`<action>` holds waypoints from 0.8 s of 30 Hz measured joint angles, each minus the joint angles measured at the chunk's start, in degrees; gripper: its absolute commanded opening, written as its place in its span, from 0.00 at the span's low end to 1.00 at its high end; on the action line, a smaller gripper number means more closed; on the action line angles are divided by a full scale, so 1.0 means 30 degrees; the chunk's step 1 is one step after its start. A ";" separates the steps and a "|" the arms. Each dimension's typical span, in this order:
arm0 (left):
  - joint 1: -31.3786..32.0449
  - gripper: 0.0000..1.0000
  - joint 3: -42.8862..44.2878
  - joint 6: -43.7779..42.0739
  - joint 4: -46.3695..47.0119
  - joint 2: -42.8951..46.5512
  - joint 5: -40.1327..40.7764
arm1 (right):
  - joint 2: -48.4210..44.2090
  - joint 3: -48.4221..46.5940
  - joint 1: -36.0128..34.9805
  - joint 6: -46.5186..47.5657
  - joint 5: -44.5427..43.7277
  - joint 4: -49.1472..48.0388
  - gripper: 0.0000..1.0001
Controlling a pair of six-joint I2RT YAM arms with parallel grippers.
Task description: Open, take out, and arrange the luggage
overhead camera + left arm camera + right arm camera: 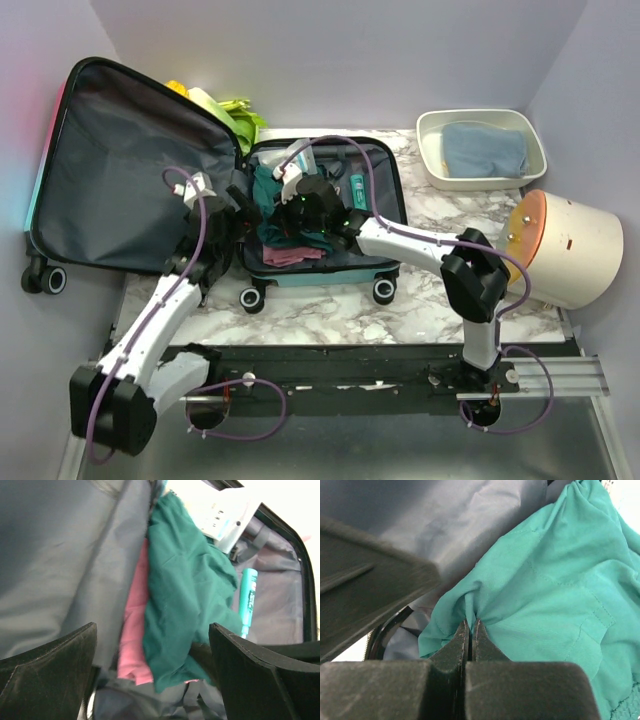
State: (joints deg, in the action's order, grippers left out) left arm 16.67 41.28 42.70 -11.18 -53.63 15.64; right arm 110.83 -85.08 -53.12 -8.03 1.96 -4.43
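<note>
The luggage [130, 180] lies open, its lid with dark grey lining leaning against the left wall and its base [392, 190] flat on the marble table. Inside the base lie a teal garment [190, 595], a pink garment [134, 630], a teal tube [247, 600] and a white packet [220, 510]. My right gripper [471, 622] is shut on a pinched fold of the teal garment [555, 595], low over the base [290, 205]. My left gripper [152, 670] stands wide open near the hinge [238, 205], with both garments seen between its fingers [50, 675] and nothing held.
A white tray [430, 165] holding a blue cloth [483, 150] stands at the back right. A white round bin with an orange lid [575, 250] lies on its side at the right edge. Yellow-green items [225, 110] sit behind the lid. Walls close in on three sides.
</note>
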 measured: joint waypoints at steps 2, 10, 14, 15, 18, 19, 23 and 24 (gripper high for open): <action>-0.0153 0.99 0.0576 0.0124 0.0634 -0.1377 -0.0896 | -0.0007 0.0284 0.0124 -0.0117 0.0291 -0.0095 0.01; -0.0663 0.99 0.2331 0.1166 0.2463 -0.5887 -0.3286 | -0.0022 0.0809 0.0233 -0.0262 0.0896 -0.0474 0.01; -0.0663 0.99 0.2339 0.1596 0.2885 -0.6834 -0.4058 | -0.0270 0.1472 0.0248 -0.0328 0.0896 -0.0823 0.01; -0.0663 0.99 0.2339 0.1698 0.2907 -0.6936 -0.4175 | -0.0372 0.1668 0.0248 -0.0342 0.0896 -0.0962 0.01; -0.0678 0.99 0.2404 0.2127 0.2936 -0.7329 -0.4452 | -0.0860 0.2390 0.0248 -0.0401 0.0882 -0.1537 0.01; -0.0678 0.99 0.2412 0.2324 0.2973 -0.7453 -0.4517 | -0.1049 0.2659 0.0248 -0.0444 0.0882 -0.1734 0.01; -0.0678 0.99 0.2382 0.3111 0.3417 -0.7898 -0.4663 | -0.1603 0.3439 0.0291 -0.0546 0.0896 -0.2659 0.01; -0.0678 0.99 0.2382 0.3228 0.3490 -0.7992 -0.4663 | -0.1712 0.3614 0.0328 -0.0554 0.0954 -0.2914 0.01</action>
State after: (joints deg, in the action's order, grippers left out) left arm 14.63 48.42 52.38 -0.71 -77.60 1.65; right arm 105.69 -74.24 -52.14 -9.69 4.82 -13.17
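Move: The green cloth, its near-left edge already pinched and raised in the right gripper, has its middle about 9 cm right of the open left hand, 4 cm ahead and 8 cm below. From the right hand, it is roughly 4 cm ahead, 5 cm right and 6 cm below. From the left hand, the pink cloth lies some 7 cm back, 10 cm right and 12 cm down; the white packet is 14 cm ahead, 10 cm right and 10 cm down. The right gripper keeps its pinch on the green cloth, dips a little and comes most of the way back up while drawing about 2 cm right and slightly back. The left hand, fingers wide open, sweeps forward and right, then sinks, about 10 cm in all, towards the green cloth beside the right fingertips, rolling its left side down and tipping its fingers lower by some 10 degrees. ##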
